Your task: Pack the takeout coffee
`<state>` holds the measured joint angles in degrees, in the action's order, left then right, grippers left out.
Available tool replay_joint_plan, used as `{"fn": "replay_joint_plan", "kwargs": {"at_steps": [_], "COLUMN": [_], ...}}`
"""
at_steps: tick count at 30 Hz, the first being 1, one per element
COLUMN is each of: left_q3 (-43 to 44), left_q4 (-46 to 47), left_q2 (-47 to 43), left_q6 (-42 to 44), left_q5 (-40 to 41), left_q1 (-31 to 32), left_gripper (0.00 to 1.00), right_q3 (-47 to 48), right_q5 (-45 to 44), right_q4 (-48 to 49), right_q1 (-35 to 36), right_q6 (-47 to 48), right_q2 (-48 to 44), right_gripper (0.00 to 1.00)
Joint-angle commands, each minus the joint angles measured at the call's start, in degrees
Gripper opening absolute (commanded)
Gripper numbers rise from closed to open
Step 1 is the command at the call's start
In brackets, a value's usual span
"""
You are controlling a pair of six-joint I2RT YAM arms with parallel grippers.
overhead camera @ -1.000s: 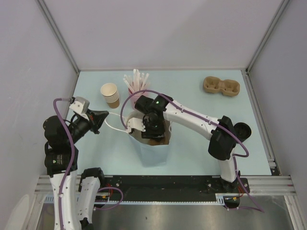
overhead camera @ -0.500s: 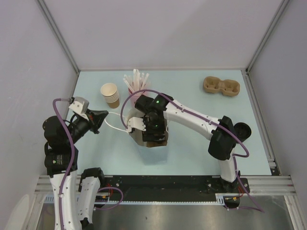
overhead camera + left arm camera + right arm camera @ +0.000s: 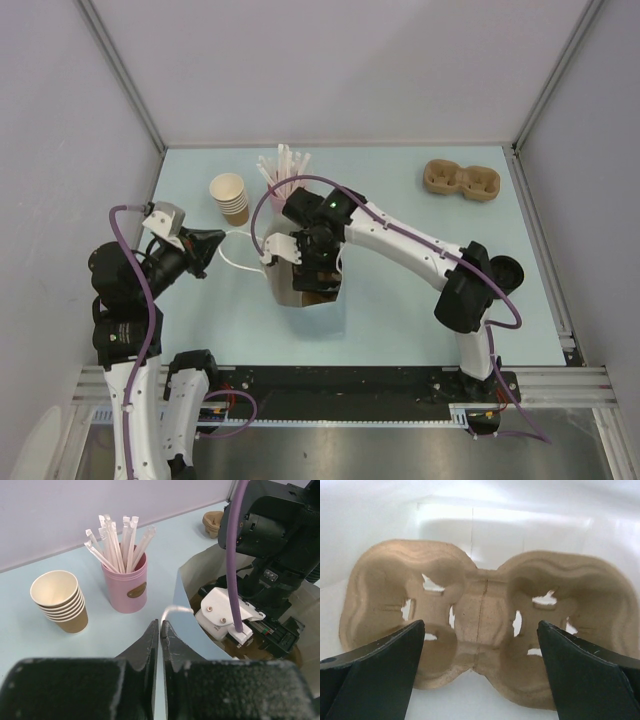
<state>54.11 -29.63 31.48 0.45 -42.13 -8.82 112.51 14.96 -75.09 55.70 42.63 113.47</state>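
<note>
The takeout coffee shows in no view. A light blue paper bag [image 3: 290, 292] stands open mid-table. My right gripper [image 3: 312, 262] reaches down into it; in the right wrist view this gripper [image 3: 481, 623] is open wide, with nothing between its fingers. Below it, a brown pulp two-cup carrier [image 3: 487, 610] lies on the bag's floor [image 3: 470, 700]. My left gripper [image 3: 220, 245] is left of the bag. In the left wrist view its jaws [image 3: 160, 622] are pressed nearly together on the bag's white loop handle [image 3: 176, 609].
A stack of tan lidless paper cups [image 3: 230, 198] and a pink cup of white straws [image 3: 282, 178] stand behind the bag. A second pulp carrier [image 3: 460, 180] lies at the back right. The right arm [image 3: 400, 240] stretches across the middle of the table.
My right gripper has opened wide inside the bag. The bag has shifted a little up and left, showing less of its near side. The left arm has hardly moved.
</note>
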Motion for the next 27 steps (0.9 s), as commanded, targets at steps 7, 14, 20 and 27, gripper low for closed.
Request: {"fn": "replay_joint_plan", "kwargs": {"at_steps": [7, 14, 20, 27], "left_q3": [0.6, 0.5, 0.0, -0.1], "left_q4": [2.4, 2.6, 2.6, 2.7], "left_q2": [0.5, 0.3, -0.2, -0.3], "left_q6": [0.0, 0.1, 0.1, 0.2], "left_q5": [-0.4, -1.0, -1.5, -1.7], "left_q1": [-0.6, -0.6, -0.6, -0.6], "left_gripper": [0.22, 0.31, 0.42, 0.51], "right_q3": [1.3, -0.1, -2.4, 0.6], "right_q5": [3.1, 3.1, -0.5, -3.4], "right_q4": [7.5, 11.8, 16.2, 16.7], "right_q1": [-2.0, -2.2, -1.7, -0.9], "right_q6": [-5.9, -8.7, -10.5, -9.9], "right_q2": [-4.4, -6.7, -9.3, -13.7], "right_gripper": [1.00, 1.00, 1.00, 1.00]}}
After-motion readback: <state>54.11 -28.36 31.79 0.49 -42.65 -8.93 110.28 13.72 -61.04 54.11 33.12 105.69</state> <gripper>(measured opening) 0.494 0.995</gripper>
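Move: The left fingers are closed on the bag's handle. From that hand, the cup carrier in the bag lies some 17 cm to the right, level fore and aft and about 19 cm below; the paper cups stand about 27 cm ahead and 2 cm right, some 25 cm lower. The wide-open right hand is inside the bag with the carrier's middle about 2 cm beneath it; the straw holder stands some 26 cm ahead of it and 5 cm left, about 9 cm lower. Hold the left gripper where it is and open its fingers to about half, letting go of the bag's handle. Meanwhile lift the right gripper, fingers kept wide open, about 6 cm up and away from the carrier towards the bag's mouth, drifting some 3 cm each forward and left, its wrist swinging roughly 20 degrees so the fingers point more to the left. ##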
